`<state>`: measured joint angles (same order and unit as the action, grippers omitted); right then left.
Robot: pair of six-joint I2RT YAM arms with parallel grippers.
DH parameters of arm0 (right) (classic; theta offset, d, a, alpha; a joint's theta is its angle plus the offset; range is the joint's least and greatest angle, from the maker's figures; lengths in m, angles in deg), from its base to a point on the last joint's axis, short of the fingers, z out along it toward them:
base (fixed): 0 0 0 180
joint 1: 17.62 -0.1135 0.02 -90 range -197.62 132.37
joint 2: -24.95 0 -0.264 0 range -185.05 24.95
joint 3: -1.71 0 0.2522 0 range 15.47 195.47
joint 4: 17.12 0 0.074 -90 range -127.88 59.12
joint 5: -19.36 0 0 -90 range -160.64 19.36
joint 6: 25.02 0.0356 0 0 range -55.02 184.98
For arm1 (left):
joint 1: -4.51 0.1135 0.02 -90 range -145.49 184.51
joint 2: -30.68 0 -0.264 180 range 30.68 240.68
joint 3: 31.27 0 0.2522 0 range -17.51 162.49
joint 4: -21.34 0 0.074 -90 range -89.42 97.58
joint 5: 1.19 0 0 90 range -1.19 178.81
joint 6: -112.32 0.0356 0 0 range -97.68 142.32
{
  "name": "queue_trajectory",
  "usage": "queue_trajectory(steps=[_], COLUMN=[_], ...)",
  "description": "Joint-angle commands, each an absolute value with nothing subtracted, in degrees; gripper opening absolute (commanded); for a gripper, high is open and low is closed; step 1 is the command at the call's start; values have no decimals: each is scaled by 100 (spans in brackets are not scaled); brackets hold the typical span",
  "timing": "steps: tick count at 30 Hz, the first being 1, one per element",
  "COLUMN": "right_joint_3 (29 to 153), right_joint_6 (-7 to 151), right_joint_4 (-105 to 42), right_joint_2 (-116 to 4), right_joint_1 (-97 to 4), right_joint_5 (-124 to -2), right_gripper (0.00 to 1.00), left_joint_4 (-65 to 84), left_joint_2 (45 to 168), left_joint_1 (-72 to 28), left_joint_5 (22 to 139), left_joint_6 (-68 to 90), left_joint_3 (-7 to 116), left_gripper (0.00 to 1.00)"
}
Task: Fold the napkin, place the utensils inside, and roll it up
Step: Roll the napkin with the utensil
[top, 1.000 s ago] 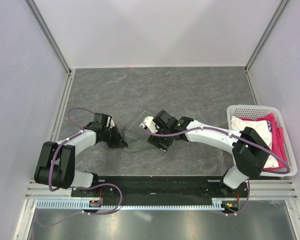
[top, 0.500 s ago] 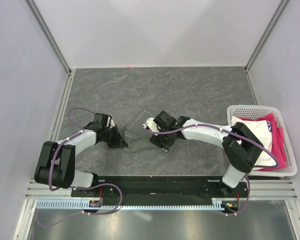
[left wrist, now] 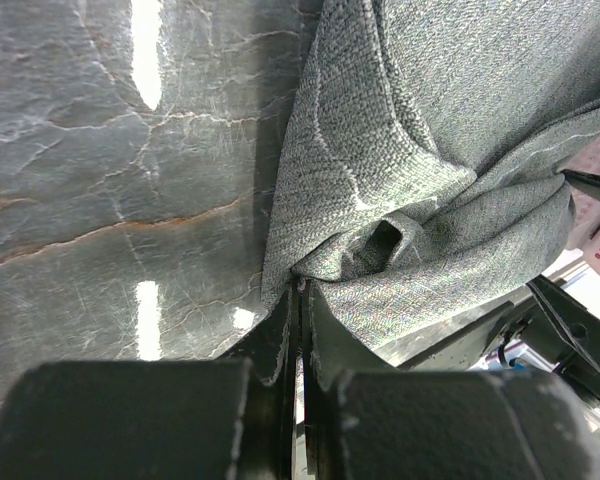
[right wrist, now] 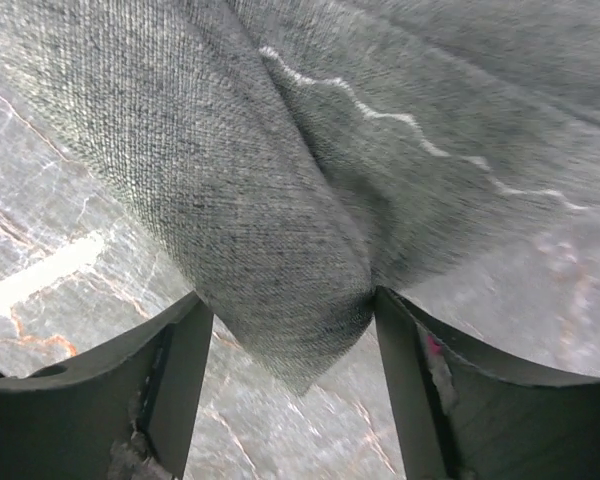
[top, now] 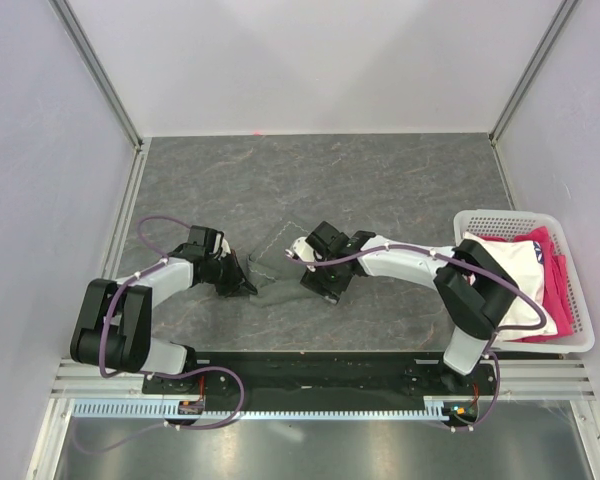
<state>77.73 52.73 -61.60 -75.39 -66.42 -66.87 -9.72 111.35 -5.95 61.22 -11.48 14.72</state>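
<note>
The dark grey napkin [top: 276, 267] lies crumpled on the table between my two grippers. My left gripper [top: 247, 287] is shut on the napkin's left edge, and in the left wrist view [left wrist: 300, 292] the cloth [left wrist: 430, 130] bunches up right at the fingertips. My right gripper [top: 313, 284] is at the napkin's right side. In the right wrist view [right wrist: 290, 315] its jaws stand wide apart, with a hanging fold of the napkin [right wrist: 280, 200] between them. The orange utensils are out of view.
A white basket [top: 525, 217] stands at the right edge of the table, holding white and pink fabrics [top: 525, 262]. Grey walls with metal posts close in the table on three sides.
The right arm's elbow has swung left towards the middle, and the right gripper has shifted slightly at the napkin. The left arm has stayed in place, holding the cloth.
</note>
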Motion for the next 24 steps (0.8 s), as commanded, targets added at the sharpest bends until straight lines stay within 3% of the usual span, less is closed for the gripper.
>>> queue_trajectory(steps=[1, 13, 24], right_joint_3=[8340, 8737, 8710], right_joint_6=[5206, 4741, 4275], right_joint_4=[-6375, -5673, -5163], right_joint_2=[-7060, -7278, -7876], right_joint_1=[-6719, -7887, -8073], right_joint_5=[-6984, -7336, -7257], right_gripper=[75, 75, 74], left_joint_4=[-1009, -991, -964], left_joint_2=[11260, 11330, 11409], left_joint_1=[-586, -586, -586], left_joint_5=[6104, 5990, 5946], left_joint_6=[-905, -905, -897], left_joint_3=[1554, 1589, 1589], left_gripper=[2, 2, 2])
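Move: The stretch of rolled napkin to go for next lies about 10 cm to the right hand's left, level with it fore and aft and about 1 cm below; the roll's right end sits between its open fingers. The left gripper's tips stand some 15 cm to the right hand's left. The napkin's flat stitched part centres 8 cm ahead and 8 cm left of the right hand. From the left hand, that stretch lies about 5 cm to the right. Lift the right gripper, fingers wide, clear of the roll's right end by about 8 cm, swing it some 11 cm left along the roll towards the left gripper, then sink about 3 cm over the roll, turning the wrist nearly 20 degrees counter-clockwise and tipping the fingertips forward. Keep the left gripper shut on the roll's left end. ##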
